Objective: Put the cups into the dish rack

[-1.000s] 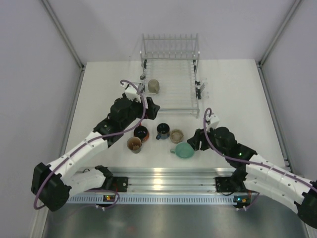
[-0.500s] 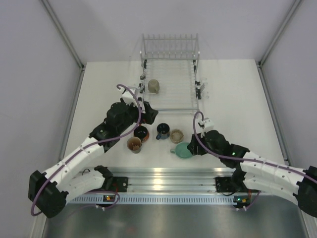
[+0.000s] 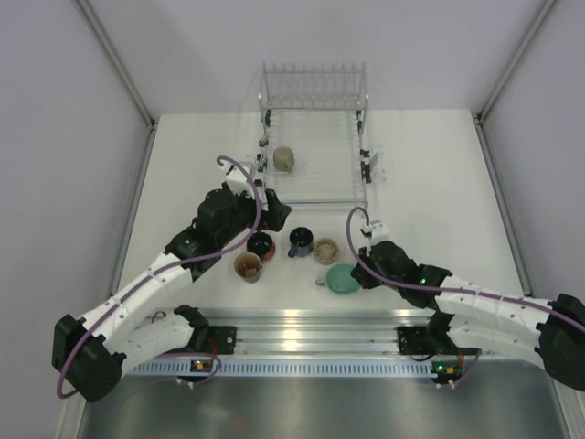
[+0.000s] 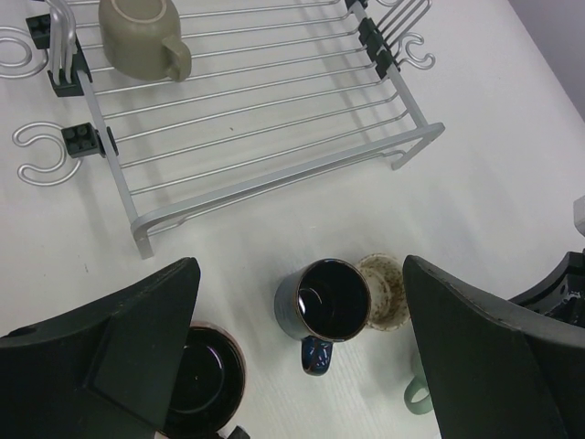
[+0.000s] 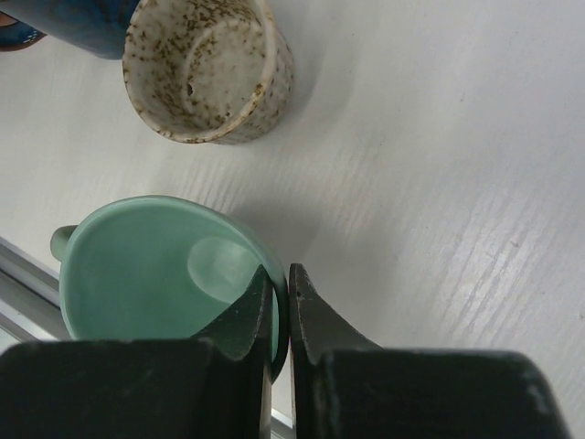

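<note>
The dish rack (image 3: 315, 174) stands at the back with one beige cup (image 3: 284, 158) lying in it. On the table in front stand a black cup (image 3: 260, 244), an orange-brown cup (image 3: 248, 266), a dark blue cup (image 3: 301, 241), a speckled beige cup (image 3: 325, 250) and a mint-green cup (image 3: 342, 278). My right gripper (image 5: 281, 283) is shut on the mint-green cup's (image 5: 155, 265) rim, one finger inside and one outside. My left gripper (image 4: 297, 267) hangs open above the dark blue cup (image 4: 324, 302), between the rack (image 4: 274, 174) and the cups.
The rack's upright tines (image 3: 314, 82) line its far end. Wire hooks (image 4: 41, 151) stick out from the rack's side. A metal rail (image 3: 302, 329) runs along the near edge, close to the mint-green cup. The black cup (image 4: 196, 380) sits partly under my left finger.
My right gripper has moved down onto the mint-green cup and shut on its rim. The left arm drew back slightly from the rack, then held still and open.
</note>
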You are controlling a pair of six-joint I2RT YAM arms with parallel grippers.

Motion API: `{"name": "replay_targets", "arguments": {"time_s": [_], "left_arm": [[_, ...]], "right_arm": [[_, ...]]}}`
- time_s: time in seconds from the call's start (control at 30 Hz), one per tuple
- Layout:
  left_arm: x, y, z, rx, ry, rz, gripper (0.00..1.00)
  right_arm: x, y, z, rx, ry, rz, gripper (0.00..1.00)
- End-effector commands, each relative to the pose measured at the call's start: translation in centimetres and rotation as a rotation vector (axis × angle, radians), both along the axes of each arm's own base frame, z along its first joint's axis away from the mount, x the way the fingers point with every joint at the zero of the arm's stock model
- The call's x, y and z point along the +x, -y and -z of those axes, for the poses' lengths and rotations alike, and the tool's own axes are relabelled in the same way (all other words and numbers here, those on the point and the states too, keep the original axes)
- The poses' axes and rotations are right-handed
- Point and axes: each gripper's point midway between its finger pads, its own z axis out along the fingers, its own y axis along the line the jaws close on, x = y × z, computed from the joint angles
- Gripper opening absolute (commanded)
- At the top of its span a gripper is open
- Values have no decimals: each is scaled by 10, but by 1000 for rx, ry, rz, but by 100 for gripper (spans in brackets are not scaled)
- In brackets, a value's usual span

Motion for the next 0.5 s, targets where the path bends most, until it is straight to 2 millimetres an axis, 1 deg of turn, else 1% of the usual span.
{"name": "replay_targets", "arguments": {"time_s": [0.0,0.03,0.1,0.17,0.2,0.23,0.27,0.3,0.33,0.37,0.4,0.43,0.47], "left_arm": [[0,0,-20,-29,39,-1,98],[-1,0,-22,-33,42,-1,98],[-2,-2,-27,-37,46,-5,98],[-2,-5,-33,-35,50,-21,98],[-3,-8,-32,-21,39,-31,98],[-2,-11,-43,-26,55,-48,98],[-3,-13,-49,-28,61,-54,98],[-4,-16,-51,-25,53,-61,98],[-5,-15,-62,-42,67,-55,98],[-8,-14,-71,-60,77,-46,98],[-10,-12,-76,-86,74,-39,98],[-13,-10,-88,-115,87,-26,98],[-17,-4,-93,-136,80,9,98]], "right_arm": [[6,-6,-20,12,38,4,0],[3,-2,-21,-1,33,6,0],[5,0,-30,-5,46,20,0],[6,5,-45,-15,65,26,0],[6,8,-52,-17,76,32,0],[7,10,-63,-11,101,32,0],[13,13,-83,-3,139,54,0],[11,20,-89,-33,148,51,0],[12,25,-102,-29,176,62,0],[18,27,-125,-13,225,84,0],[19,33,-133,-25,242,92,0],[24,38,-154,-13,299,109,0],[26,40,-163,-12,324,114,0]]}}
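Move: The right hand already has the right-hand rim of the green cup pinched. From this hand the dish rack's middle is some 37 cm ahead, 13 cm to the left and about 2 cm up. The speckled cup sits about 8 cm ahead and 9 cm left, the blue mug 10 cm ahead and 17 cm left, both a little lower. For the open left hand, the rack's middle lies 26 cm ahead, 11 cm right and 16 cm down. After easing a couple of centimetres to the right, the right hand climbs ever faster, about 10 cm up off the table and slightly forward, fingers still shut on the green cup's rim and tilting up by some 10 degrees as they go. The left hand, empty and wide open, holds almost still at first and then rises roughly 5 cm, staying on the far side of the speckled cup and blue mug from the right hand. ##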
